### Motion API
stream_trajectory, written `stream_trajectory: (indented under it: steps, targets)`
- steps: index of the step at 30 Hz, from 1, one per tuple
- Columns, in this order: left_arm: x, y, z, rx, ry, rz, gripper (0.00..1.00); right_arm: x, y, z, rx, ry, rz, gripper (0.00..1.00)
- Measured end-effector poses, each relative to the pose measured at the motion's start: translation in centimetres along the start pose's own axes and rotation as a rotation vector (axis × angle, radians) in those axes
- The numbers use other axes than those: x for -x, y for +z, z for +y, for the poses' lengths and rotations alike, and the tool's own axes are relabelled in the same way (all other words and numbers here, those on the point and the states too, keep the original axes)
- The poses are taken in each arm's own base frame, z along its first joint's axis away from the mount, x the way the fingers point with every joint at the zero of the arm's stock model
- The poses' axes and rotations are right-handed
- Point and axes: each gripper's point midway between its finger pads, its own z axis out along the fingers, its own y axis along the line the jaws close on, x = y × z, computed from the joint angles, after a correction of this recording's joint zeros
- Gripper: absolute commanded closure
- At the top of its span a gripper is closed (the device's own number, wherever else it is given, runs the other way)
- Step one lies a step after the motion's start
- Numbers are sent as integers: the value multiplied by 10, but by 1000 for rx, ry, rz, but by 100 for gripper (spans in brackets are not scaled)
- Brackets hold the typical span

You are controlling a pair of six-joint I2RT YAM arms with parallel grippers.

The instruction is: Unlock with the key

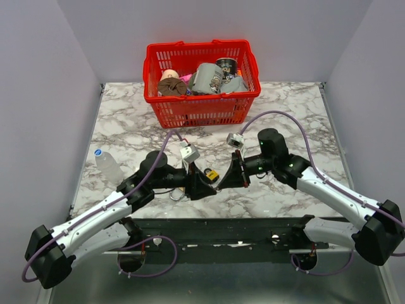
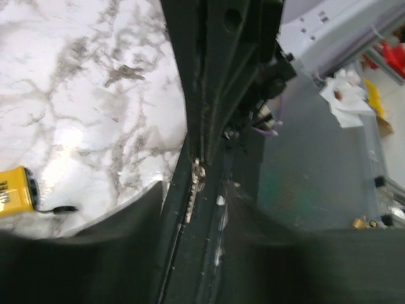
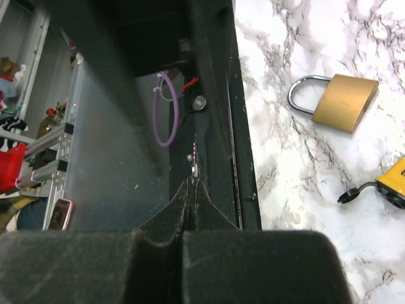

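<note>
The key is a thin grey metal blade sticking out past the pinched fingertips of my right gripper, which is shut on it. In the left wrist view the key shows edge-on, its teeth visible, in the gap between the spread fingers of my left gripper, which is open and touches nothing. The two grippers meet tip to tip well above the table's near edge. The small yellow-and-black padlock lies on the marble below them.
A larger brass padlock lies flat on the marble; its shackle shows by the left arm. A red basket full of objects stands at the back. A clear bottle stands at the left edge.
</note>
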Motion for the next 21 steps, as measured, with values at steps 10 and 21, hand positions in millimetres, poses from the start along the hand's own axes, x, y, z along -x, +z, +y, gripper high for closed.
stream_trajectory:
  steps: [10,21]
  targets:
    - [-6,-19,44,291,-189,-106,1,7,-17,-46,-166,97,-123,99]
    - [-96,-69,136,851,-594,-110,1,55,-52,-48,-306,10,-364,99]
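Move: Below the left hand, the brass padlock lies flat on the table about 7 cm ahead, 12 cm to its left and 18 cm down. The yellow padlock is roughly 11 cm straight ahead of that hand at the same depth, and the key, gripped in the right fingers, is about 1 cm to its right. From the right hand, the brass padlock lies some 7 cm ahead, 13 cm left and 18 cm down; the yellow one is 11 cm ahead, 2 cm left. Freeing the key, the left hand spreads its already parting fingers wide and swings down some 14 cm, leftward and a little forward to over the brass padlock, turning about 50 degrees counter-clockwise and tipping down. The right hand keeps its shut grip on the key and draws off forward and slightly right, dipping first, then rising, while turning clockwise. ##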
